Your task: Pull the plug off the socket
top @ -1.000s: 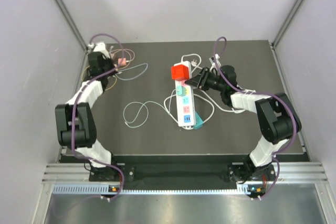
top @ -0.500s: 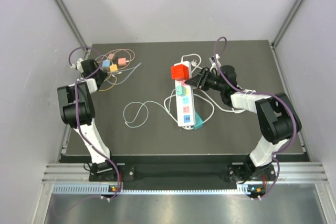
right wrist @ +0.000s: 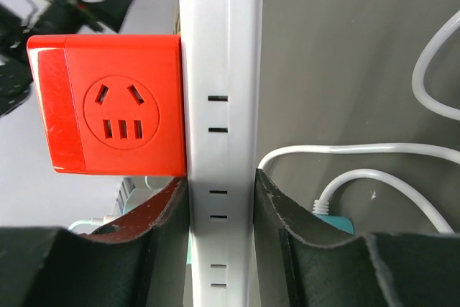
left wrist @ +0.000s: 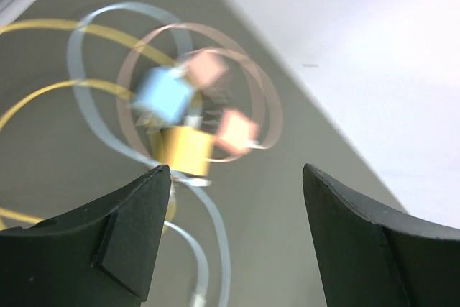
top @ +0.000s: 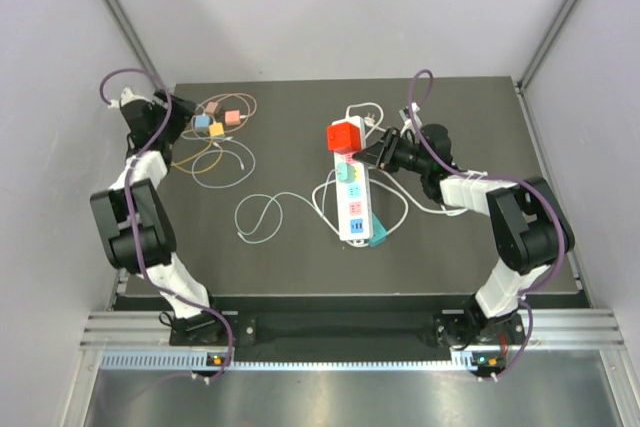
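The socket is a white power strip (top: 352, 202) lying lengthwise mid-table. A red cube plug (top: 344, 136) sits in its far end, and a small teal plug sits next to it. My right gripper (top: 380, 154) is shut on the strip's far end from the right. In the right wrist view its fingers (right wrist: 165, 210) clamp both sides of the strip (right wrist: 219, 141), just below the red plug (right wrist: 115, 113). My left gripper (top: 165, 112) is open at the far left, empty. Its wrist view shows the left gripper (left wrist: 236, 174) above loose blue (left wrist: 167, 94), yellow (left wrist: 184, 147) and pink (left wrist: 237, 131) plugs.
Those loose plugs and their thin coloured cables form a pile (top: 215, 127) at the far left of the table. White cable loops (top: 262, 215) trail left of the strip and around its near end, where a teal plug (top: 376, 237) sticks out. Walls close in on both sides.
My left gripper has opened and drawn back to the left, away from the pile of small plugs, with its arm swinging outward. The right gripper and the strip have not moved.
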{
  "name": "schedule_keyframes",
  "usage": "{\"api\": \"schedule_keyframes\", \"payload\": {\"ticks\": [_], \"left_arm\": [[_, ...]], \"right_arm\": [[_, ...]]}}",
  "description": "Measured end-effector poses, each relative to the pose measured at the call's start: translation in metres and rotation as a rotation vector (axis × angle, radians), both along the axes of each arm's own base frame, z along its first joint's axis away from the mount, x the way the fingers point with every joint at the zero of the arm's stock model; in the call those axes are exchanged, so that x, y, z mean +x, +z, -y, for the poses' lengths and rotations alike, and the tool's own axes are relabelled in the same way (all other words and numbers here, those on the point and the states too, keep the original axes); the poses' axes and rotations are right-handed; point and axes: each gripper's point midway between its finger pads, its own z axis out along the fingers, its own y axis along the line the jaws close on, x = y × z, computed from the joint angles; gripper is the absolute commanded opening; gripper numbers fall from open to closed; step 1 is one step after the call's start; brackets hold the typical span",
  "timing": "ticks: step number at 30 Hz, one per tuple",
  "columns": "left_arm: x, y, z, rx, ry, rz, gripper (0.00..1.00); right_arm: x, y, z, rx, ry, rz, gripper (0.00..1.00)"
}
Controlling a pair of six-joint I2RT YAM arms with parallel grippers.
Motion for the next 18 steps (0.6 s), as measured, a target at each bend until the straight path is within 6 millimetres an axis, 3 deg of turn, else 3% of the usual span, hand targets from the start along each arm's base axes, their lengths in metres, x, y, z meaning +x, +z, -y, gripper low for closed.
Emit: {"api": "schedule_keyframes", "payload": {"ticks": [3,6,8,10,14,16,18], "left_arm": [[-0.011,0.045,0.024,0.006,-0.114,0.111,0.79],[-0.028,0.062,0.064,-0.020,-0.278,0.166,0.79],[-0.039,0.054,0.097,-0.053,-0.394,0.154,0.79],[-0.055,0.037,0.142,-0.090,-0.544,0.119,0.79],[-0.116,0.005,0.239,-0.138,-0.836,0.033,0.80],[-0.148,0.001,0.275,-0.141,-0.937,0.012,0.81],[-0.171,0.011,0.299,-0.126,-1.007,0.029,0.84]], "right_arm": [[0.000,0.000,0.000,0.000,0.001,0.001,0.00],[0.000,0.000,0.000,0.000,0.002,0.001,0.00],[0.000,0.000,0.000,0.000,0.002,0.001,0.00],[0.000,0.000,0.000,0.000,0.002,0.001,0.00],[-0.001,0.000,0.000,0.001,0.006,0.000,0.00],[-0.001,0.000,0.000,0.001,0.006,0.000,0.00],[-0.001,0.000,0.000,0.000,0.006,0.001,0.00]]}}
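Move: The white-corded teal plug, still in the power strip, is what my left hand goes for: about 40 cm to its right and 19 cm back, perhaps 2 cm below it. The red cube on the strip sits some 7 cm farther out than that plug; the teal socket box lies on the table about 12 cm nearer me and 7 cm right of the plug. From my right hand, which grips the strip, the plug is about 4 cm back and 3 cm left. I sweep my empty left hand fast to the right, some 30 cm, and about 17 cm back, away from the pulled plugs and towards the teal plug in the strip. It arcs up about 6 cm and sinks again while the wrist swings nearly 60 degrees clockwise to point at the strip, fingers staying open. My right hand holds the strip still in its pinch. ##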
